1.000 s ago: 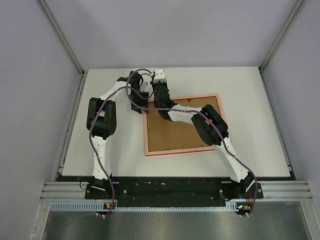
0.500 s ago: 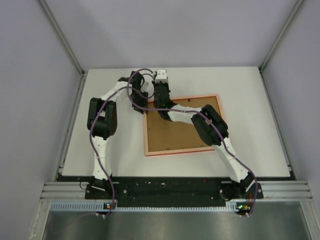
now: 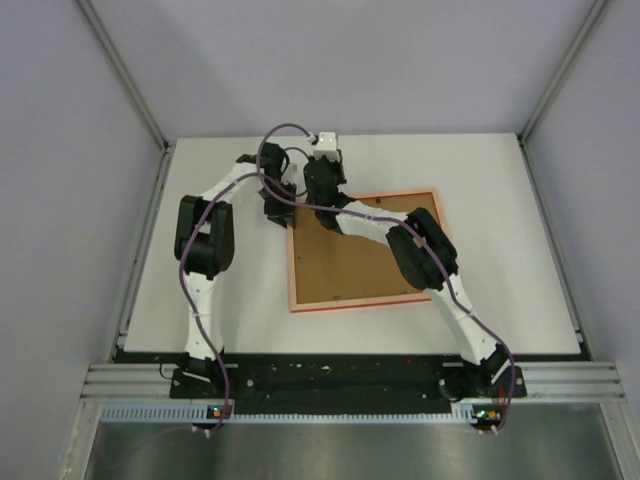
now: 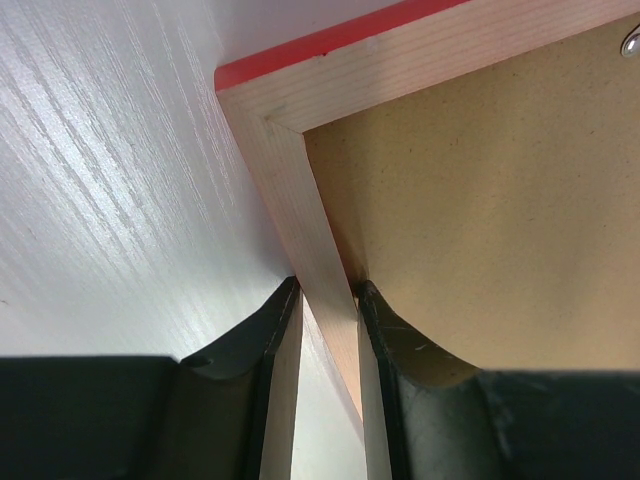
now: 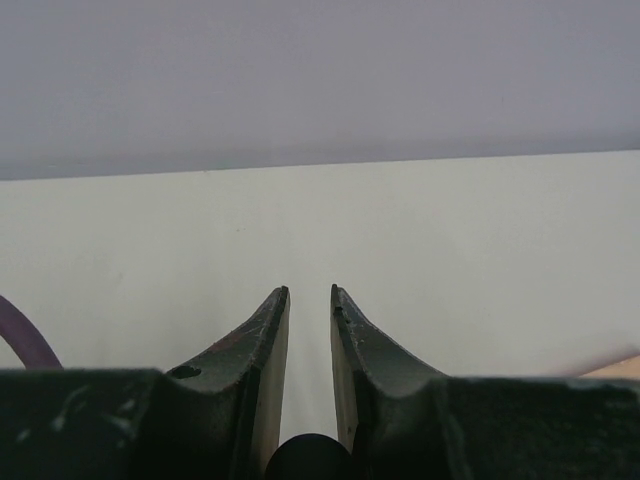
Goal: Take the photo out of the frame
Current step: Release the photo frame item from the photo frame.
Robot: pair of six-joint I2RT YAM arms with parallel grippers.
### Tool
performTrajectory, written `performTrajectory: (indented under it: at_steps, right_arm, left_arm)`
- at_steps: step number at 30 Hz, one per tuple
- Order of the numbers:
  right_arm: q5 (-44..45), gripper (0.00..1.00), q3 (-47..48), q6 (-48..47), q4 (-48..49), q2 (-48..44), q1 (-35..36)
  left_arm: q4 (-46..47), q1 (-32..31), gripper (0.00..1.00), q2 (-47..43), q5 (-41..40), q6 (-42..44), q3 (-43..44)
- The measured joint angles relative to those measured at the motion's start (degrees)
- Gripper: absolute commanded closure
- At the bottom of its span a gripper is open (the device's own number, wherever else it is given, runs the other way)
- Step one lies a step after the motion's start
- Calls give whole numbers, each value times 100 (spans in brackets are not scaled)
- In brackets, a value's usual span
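Observation:
The frame (image 3: 292, 270) lies face down on the white table, with its pale rim around a brown backing board (image 3: 350, 260). The photo is hidden. My left gripper (image 3: 277, 212) is at the frame's far left corner. In the left wrist view it (image 4: 330, 285) is shut across the frame's pale left rim (image 4: 290, 150), one finger outside and one on the board side (image 4: 480, 200). My right gripper (image 3: 323, 150) hovers beyond the frame's far edge, pointing toward the back wall. In the right wrist view it (image 5: 309, 290) is open by a narrow gap with a dark, round-ended thing in it.
The right forearm (image 3: 370, 215) crosses above the frame's far left part. A small metal tab (image 4: 630, 42) sits on the backing board near the top rim. White table (image 3: 500, 200) extends right of the frame; grey walls enclose three sides.
My left gripper has closed onto the frame's left rim. The right wrist has shifted slightly right and toward the back wall.

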Motion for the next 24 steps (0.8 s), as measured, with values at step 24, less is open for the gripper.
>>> performTrajectory:
  at_steps: [24]
  right_arm:
    - [-1139, 100, 1263, 1274, -1969, 103, 2]
  left_arm:
    - [0, 0, 75, -7, 0, -15, -2]
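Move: The right hand holds a thin tool upright, and the metal tab it goes for, on the far rail of the photo frame, lies about 7 cm to its left, 7 cm back and 13 cm below. From that hand the frame's far left corner is some 17 cm left and 6 cm back, and the next tab about 9 cm right and 6 cm back, both equally low. From the left hand the first tab lies roughly 5 cm ahead, 10 cm right, about level. The right hand, still gripping the tool, swings about 5 cm to the left along the far rail towards the tab, dipping slightly and then rising about 2 cm, while it turns some 10 degrees counter-clockwise, its left side lifting and its fingers tipping a little down, so that the tool's lower end comes in close beside the tab, contact not visible. The left hand stays put and keeps its pinch on the frame's left rail just nearer than the far corner, steadying the frame. ##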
